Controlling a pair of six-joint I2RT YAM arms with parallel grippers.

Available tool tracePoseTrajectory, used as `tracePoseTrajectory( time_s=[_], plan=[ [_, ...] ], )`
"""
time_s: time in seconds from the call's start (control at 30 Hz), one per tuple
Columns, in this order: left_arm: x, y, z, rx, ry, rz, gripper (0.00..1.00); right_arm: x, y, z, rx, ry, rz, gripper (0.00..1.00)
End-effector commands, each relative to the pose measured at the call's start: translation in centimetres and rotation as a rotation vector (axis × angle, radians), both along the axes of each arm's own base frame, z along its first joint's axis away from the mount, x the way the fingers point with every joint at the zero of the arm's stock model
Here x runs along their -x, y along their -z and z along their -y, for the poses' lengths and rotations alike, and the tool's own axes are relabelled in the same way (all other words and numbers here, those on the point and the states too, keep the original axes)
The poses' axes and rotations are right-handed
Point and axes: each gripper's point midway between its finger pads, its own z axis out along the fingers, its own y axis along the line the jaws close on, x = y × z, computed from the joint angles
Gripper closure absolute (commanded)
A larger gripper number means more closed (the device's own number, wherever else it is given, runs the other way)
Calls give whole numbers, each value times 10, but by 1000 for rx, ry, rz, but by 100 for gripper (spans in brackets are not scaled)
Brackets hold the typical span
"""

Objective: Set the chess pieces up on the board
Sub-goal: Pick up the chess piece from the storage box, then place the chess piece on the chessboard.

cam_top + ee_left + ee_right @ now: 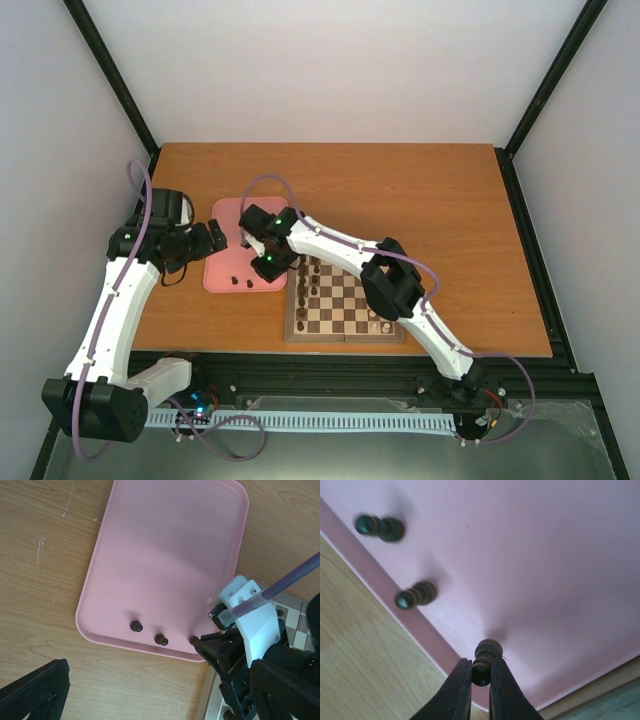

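Three dark brown chess pieces stand along the near edge of a pink tray. My right gripper is shut on the head of one of them, a pawn whose base rests on the tray near its corner. The other two pawns stand free to its left. The board lies right of the tray, with dark pieces on its left rows. My left gripper hangs wide open above the tray's left edge, holding nothing.
Cream-white pieces stand on the board's near right rows. The right arm's wrist and cable cross above the tray's corner and the board's edge. Bare wooden table lies behind and to the right.
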Motion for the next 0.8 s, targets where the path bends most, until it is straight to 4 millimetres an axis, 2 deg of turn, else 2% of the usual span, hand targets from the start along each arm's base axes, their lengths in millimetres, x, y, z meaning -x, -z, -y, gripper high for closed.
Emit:
tracePoseTrajectory(
  time_s=[0.0,0.17,0.33,0.47,0.5,0.6,0.77],
  plan=[
    [3,-7,-4,-8,-14,21,0,-16,-71,-17,-124,4,128,97],
    [3,-6,-3,-4,-14,22,0,-21,-118,-15,-178,30,190,97],
    [3,-6,-5,-13,-15,25,0,-12,-136,15,-130,62,214,97],
    [0,-6,-4,-13,-15,28,0,5,-127,51,-61,94,191,97],
    [-1,-6,-4,-13,-15,30,0,10,-132,62,-59,107,195,97],
    [-3,-5,-5,-21,-16,28,0,27,-127,90,-32,140,181,97],
    [-4,2,-6,-27,-17,14,0,52,-108,117,-23,175,120,96]
  ],
)
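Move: The empty square for the dark pawn in the right gripper, sixth down the board's second column from the left, lies about 11 cm to that hand's right and 5 cm back, nearly level with it. The nearest placed dark pawn stands about 3 cm beyond that square. In the pink tray, two dark pawns stand about 4 and 7 cm to the right hand's left, level with it. From the left gripper, the square is roughly 21 cm right, 4 cm back and 17 cm below. Keep the right fingers shut on the dark pawn and lift it steeply clear of the tray, about 13 cm, easing slightly forward and left at first. Then swing it over the tray's rim to the right, some 12 cm from the turning point, and back about 6 cm towards the empty square, sinking a little and letting the fingertips tip forward by roughly 10 degrees. ##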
